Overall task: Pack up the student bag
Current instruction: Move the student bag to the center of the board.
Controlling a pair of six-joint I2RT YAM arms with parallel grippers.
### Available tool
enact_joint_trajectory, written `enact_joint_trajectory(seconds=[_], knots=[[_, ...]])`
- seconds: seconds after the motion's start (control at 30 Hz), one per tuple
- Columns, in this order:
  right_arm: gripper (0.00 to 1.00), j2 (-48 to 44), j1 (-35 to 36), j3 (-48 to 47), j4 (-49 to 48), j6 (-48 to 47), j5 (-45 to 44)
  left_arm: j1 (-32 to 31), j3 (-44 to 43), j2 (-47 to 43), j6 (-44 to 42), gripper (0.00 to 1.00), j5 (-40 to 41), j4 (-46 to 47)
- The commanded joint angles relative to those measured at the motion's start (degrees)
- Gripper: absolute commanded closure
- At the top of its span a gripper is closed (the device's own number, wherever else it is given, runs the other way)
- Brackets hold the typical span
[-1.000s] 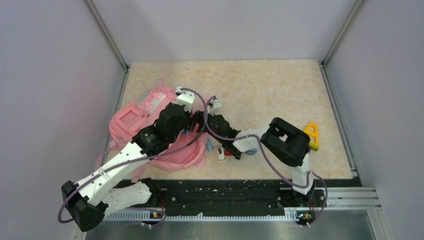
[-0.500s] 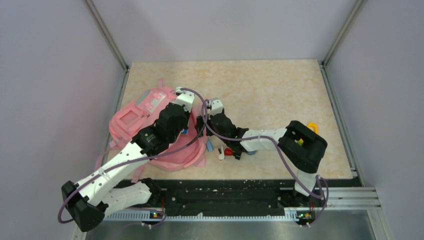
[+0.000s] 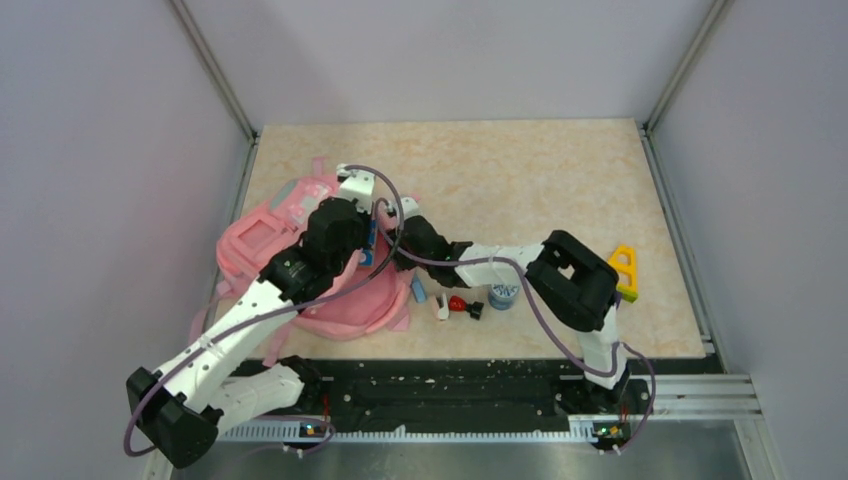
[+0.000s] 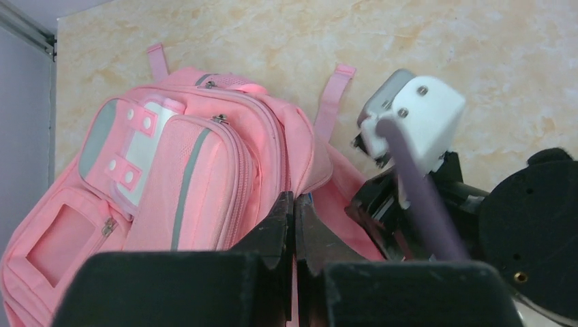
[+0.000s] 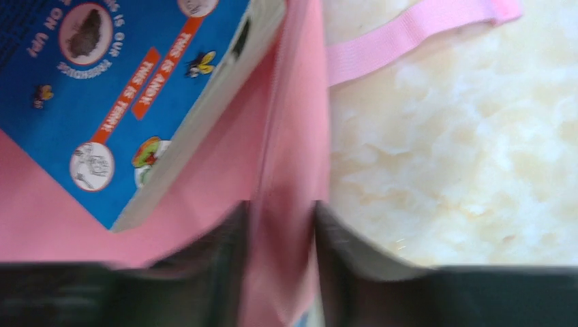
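The pink student bag (image 3: 268, 238) lies at the table's left, its opening facing right. My left gripper (image 4: 294, 199) is shut on the rim of that opening, and a sliver of pink fabric shows between its jaws. In the top view it (image 3: 368, 240) sits over the bag's right edge. My right gripper (image 5: 281, 208) is open. It straddles the pink rim (image 5: 290, 136) from the other side, with the fabric filling the gap between its blurred fingers. A blue book (image 5: 129, 88) lies inside the bag. The right gripper's black body (image 4: 385, 204) stands just right of the left jaws.
On the table right of the bag lie a small blue item (image 3: 418, 290), a white and red piece (image 3: 455, 304) and a blue-white cup (image 3: 501, 296). A yellow triangular frame (image 3: 624, 270) lies near the right edge. A pink strap (image 5: 409, 30) trails over the marble top.
My right arm has reached left to the bag's opening and its jaws have narrowed over the rim. The left gripper has stayed nearly in place with the rim. The cup is now uncovered.
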State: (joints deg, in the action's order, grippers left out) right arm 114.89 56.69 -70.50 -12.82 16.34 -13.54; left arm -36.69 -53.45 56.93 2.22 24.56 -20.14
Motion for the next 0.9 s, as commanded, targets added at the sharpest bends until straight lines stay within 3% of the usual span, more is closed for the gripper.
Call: enact_joint_trajectory(seconds=[0.0,0.07,0.13,0.33,0.47,0.6,0.63,0.77,0.8,0.87], knots=[[0.76,-1.24,-3.45,-6.14,3.27,0.86,3.01,2.71,-2.62,1.53,1.37,1.00,-2.94,8.58],[0.92,-3.54,-5.17,-6.45,4.34,0.83,2.89,2.81,-4.39,3.28,0.74,1.00,-4.40,9.80],[1.00,-6.08,-7.16,-6.44,5.20,0.92,3.28,2.82,-7.39,6.51,0.66,1.00,-6.16,9.77],[1.00,-9.93,-16.14,-10.67,11.83,-1.14,10.74,2.85,-16.15,17.98,5.72,1.00,-11.52,12.36],[1.00,-8.54,-21.61,-15.22,17.57,-3.30,18.13,2.85,-19.22,24.60,8.80,1.00,-13.43,16.81],[1.00,-6.17,-24.76,-17.61,18.76,-4.32,19.40,2.80,-21.65,29.26,7.97,0.97,-14.32,16.93],[1.00,-5.61,-25.31,-18.03,18.62,-4.43,19.18,2.82,-21.46,29.17,7.71,0.86,-14.71,16.89],[1.00,-3.06,-27.55,-19.27,17.73,-3.46,18.79,2.77,-16.58,24.45,5.27,0.26,-19.88,18.01],[1.00,-2.27,-28.05,-19.78,17.60,-3.20,18.73,2.72,-14.93,22.32,5.52,0.18,-20.66,18.00],[1.00,-0.49,-28.95,-21.25,18.26,-2.94,18.58,2.60,-10.41,17.32,7.33,0.15,-21.38,17.41]])
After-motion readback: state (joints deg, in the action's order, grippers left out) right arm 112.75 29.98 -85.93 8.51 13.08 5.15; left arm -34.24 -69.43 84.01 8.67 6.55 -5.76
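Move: The student bag's open right rim lies right between the right hand's parted fingers. The board's centre, where the bag is to go, is some 14 cm to that hand's right, 6 cm ahead and 5 cm below. The blue stick lies 5 cm back and 4 cm to its right, the pink stapler about 9 cm back and 8 cm right. From the left hand, holding up the flap, the board's centre is about 20 cm right, 7 cm ahead and 18 cm below. The student bag's right rim is pinched as the right fingers shut, and that hand drags the bag some 14 cm right and as far forward towards the board's centre, lifting the rim about 7 cm. The left hand, still gripping the flap, goes along about 11 cm right and 9 cm forward, rolling a little, then spreads its fingers and lets go of the flap. ##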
